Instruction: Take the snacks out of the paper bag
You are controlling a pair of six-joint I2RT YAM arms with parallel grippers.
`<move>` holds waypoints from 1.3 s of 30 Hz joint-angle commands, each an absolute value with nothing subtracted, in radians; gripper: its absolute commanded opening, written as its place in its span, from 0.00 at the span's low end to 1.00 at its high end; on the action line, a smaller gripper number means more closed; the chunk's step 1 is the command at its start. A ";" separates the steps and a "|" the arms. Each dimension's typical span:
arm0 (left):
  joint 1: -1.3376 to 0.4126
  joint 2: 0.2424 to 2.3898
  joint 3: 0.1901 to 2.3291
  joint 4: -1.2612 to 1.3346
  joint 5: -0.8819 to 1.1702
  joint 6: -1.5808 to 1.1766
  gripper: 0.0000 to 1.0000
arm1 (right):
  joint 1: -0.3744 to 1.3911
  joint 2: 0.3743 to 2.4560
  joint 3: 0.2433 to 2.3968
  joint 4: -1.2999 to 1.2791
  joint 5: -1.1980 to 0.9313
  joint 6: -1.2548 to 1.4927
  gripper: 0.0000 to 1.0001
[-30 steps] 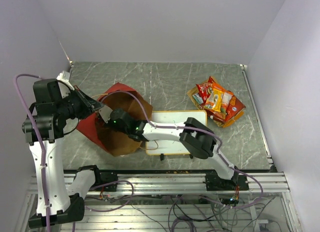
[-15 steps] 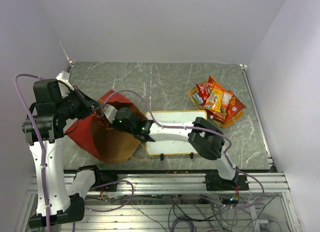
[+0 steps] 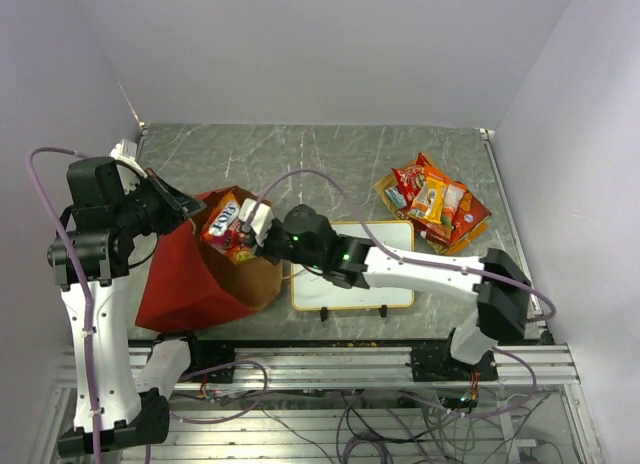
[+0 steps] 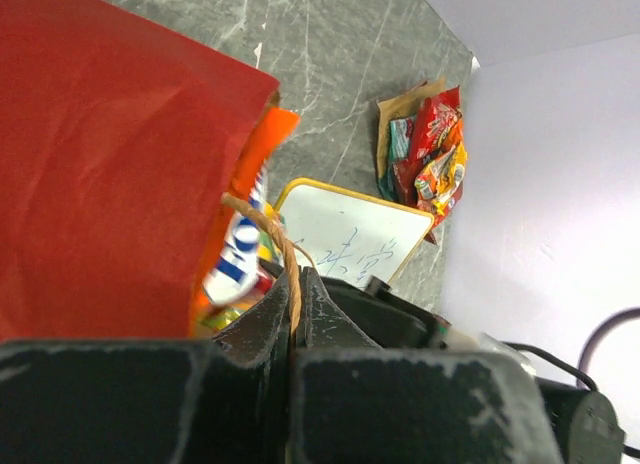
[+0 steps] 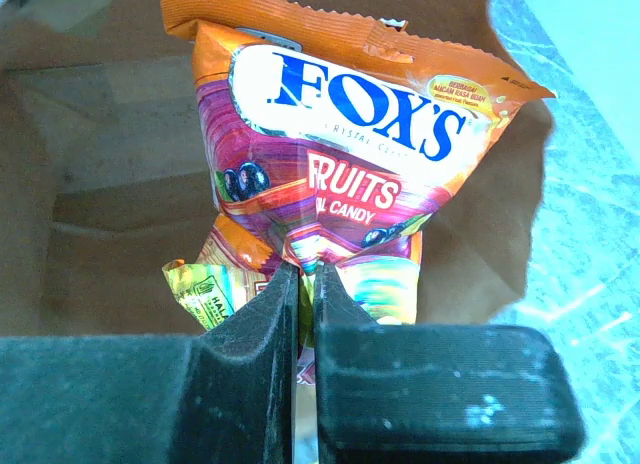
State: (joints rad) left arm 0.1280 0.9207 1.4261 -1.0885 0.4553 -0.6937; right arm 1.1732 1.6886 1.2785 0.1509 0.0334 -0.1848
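Observation:
The paper bag [image 3: 185, 279] stands at the left, red outside, brown inside [image 5: 90, 184]. My left gripper [image 3: 188, 206] is shut on the bag's thin twine handle [image 4: 285, 254] and holds the mouth up. My right gripper [image 3: 252, 226] is shut on the lower part of an orange Fox's candy packet [image 5: 345, 134], which hangs inside the bag's mouth [image 3: 224, 224]. The packet's yellow-green lower end shows behind the right fingers. Several other snacks [image 3: 433, 202] lie in a pile on the table at the far right.
A framed whiteboard [image 3: 352, 269] with writing lies flat between the bag and the snack pile, under my right forearm. The grey marbled table [image 3: 330, 164] runs back to the wall. A metal rail [image 3: 515, 234] edges the table's right side.
My right gripper has come back to the bag's mouth, up and to the right, bringing the orange packet with it. The bag still has its red outside on the sides.

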 commanded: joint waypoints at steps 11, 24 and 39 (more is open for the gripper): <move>0.128 0.946 1.399 -0.846 0.564 -0.907 0.07 | 1.171 1.407 1.219 0.118 0.202 -0.297 0.00; 0.132 1.030 1.605 -1.211 0.097 -0.612 0.07 | 1.107 1.386 1.257 0.200 0.309 -0.357 0.00; 0.133 0.901 1.422 -1.443 -0.585 -0.733 0.11 | 0.928 1.354 1.325 0.141 0.264 -0.314 0.00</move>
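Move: The right hand holds the Fox's candy pack; the snack pile lies about 41 cm to its right, 17 cm ahead and 20 cm below. The paper bag's middle is some 10 cm left, level fore and aft, 11 cm below; the whiteboard sits 21 cm right, 4 cm ahead, 22 cm below. The left hand holds the bag's handle, with the bag's middle about 23 cm under it, level with it sideways and fore and aft. Right hand draws the pinched candy right, up and forward, some 20 cm; left pulls the handle left and down. ##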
